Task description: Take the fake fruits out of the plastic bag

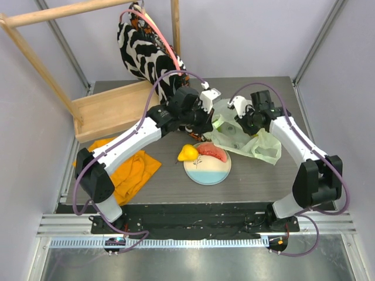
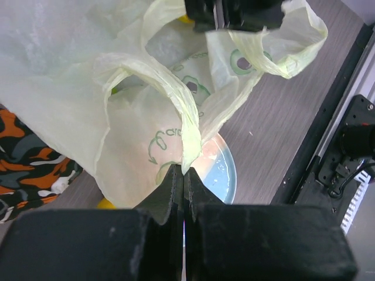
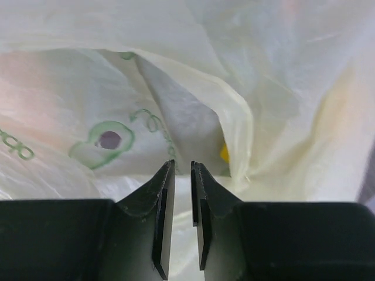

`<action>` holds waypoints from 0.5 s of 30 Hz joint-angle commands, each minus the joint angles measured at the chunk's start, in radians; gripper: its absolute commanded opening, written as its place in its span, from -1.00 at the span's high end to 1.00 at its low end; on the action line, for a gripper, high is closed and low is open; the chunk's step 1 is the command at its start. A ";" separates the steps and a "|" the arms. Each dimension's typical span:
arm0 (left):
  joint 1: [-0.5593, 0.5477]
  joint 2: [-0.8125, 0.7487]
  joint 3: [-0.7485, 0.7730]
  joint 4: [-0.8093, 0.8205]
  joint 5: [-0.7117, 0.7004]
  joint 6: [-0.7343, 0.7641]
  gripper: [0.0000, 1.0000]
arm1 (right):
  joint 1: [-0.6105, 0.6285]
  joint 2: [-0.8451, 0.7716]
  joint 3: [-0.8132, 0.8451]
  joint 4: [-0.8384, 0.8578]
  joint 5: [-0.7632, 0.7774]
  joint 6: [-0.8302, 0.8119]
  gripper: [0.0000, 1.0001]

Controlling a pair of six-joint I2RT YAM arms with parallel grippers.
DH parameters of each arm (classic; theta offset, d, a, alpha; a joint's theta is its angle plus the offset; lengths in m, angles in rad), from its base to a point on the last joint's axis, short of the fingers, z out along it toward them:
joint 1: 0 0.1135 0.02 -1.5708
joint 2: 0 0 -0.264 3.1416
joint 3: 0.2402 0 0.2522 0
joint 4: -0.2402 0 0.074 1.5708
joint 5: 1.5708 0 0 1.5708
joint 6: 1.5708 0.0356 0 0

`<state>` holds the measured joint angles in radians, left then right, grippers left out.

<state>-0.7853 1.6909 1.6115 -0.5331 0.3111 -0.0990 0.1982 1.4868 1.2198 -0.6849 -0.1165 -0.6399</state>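
Observation:
The plastic bag (image 1: pixel 249 139) lies crumpled behind and right of the plate, pale green with printed avocado marks. My left gripper (image 1: pixel 210 122) is shut on a twisted handle strip of the plastic bag (image 2: pixel 186 140), lifting it; in the wrist view, my left gripper (image 2: pixel 184 170) has its jaws pressed together. My right gripper (image 1: pixel 239 120) sits at the bag's mouth. In its own view, my right gripper (image 3: pixel 183 165) has jaws a narrow gap apart with nothing pinched. A yellow fruit (image 3: pixel 224 152) peeks from inside the bag. A yellow pear (image 1: pixel 187 153) and a watermelon slice (image 1: pixel 212 151) rest at the plate.
The white-and-blue plate (image 1: pixel 209 171) sits in front of the bag. An orange cloth (image 1: pixel 130 170) lies at the left front. A wooden tray (image 1: pixel 111 108) stands at the back left, and a zebra-patterned bag (image 1: pixel 142 50) hangs from a wooden frame behind.

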 commanded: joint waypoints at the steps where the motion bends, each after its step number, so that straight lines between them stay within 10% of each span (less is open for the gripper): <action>1: 0.003 -0.030 0.088 0.032 -0.049 -0.036 1.00 | 0.033 0.058 0.035 -0.010 -0.100 0.045 0.52; 8: 0.024 -0.004 0.180 0.031 -0.115 -0.016 1.00 | 0.023 0.188 0.046 0.165 0.199 0.138 0.51; 15: 0.116 0.111 0.427 0.053 -0.138 0.019 1.00 | -0.072 0.450 0.448 0.355 0.503 0.114 0.50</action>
<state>-0.7231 1.7531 1.9099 -0.5339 0.2073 -0.1127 0.1864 1.8557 1.4014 -0.5312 0.1673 -0.5297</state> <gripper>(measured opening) 0.011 0.248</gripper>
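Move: The yellow fruit, a bit of which shows in the bag, lies almost under the right hand: 1 cm ahead, 3 cm to the right and some 8 cm down. A green fruit in the bag is about 12 cm to the left, 4 cm ahead and 6 cm down; the red fruit on the plate lies 15 cm left, 8 cm back and 11 cm down. From the left hand, which already holds the bag's rim, the yellow fruit is about 19 cm right, 2 cm back and 18 cm lower. Down first, some 6 cm and drifting briefly left, then with growing speed forward about 8 cm and to the right, the right hand drives deeper into the bag, its partly open fingers unchanged and the hand turning some 15 degrees clockwise. Meanwhile the left hand keeps its pinch on the rim and hauls it up about 10 cm and forward, tipping its fingers further down. ##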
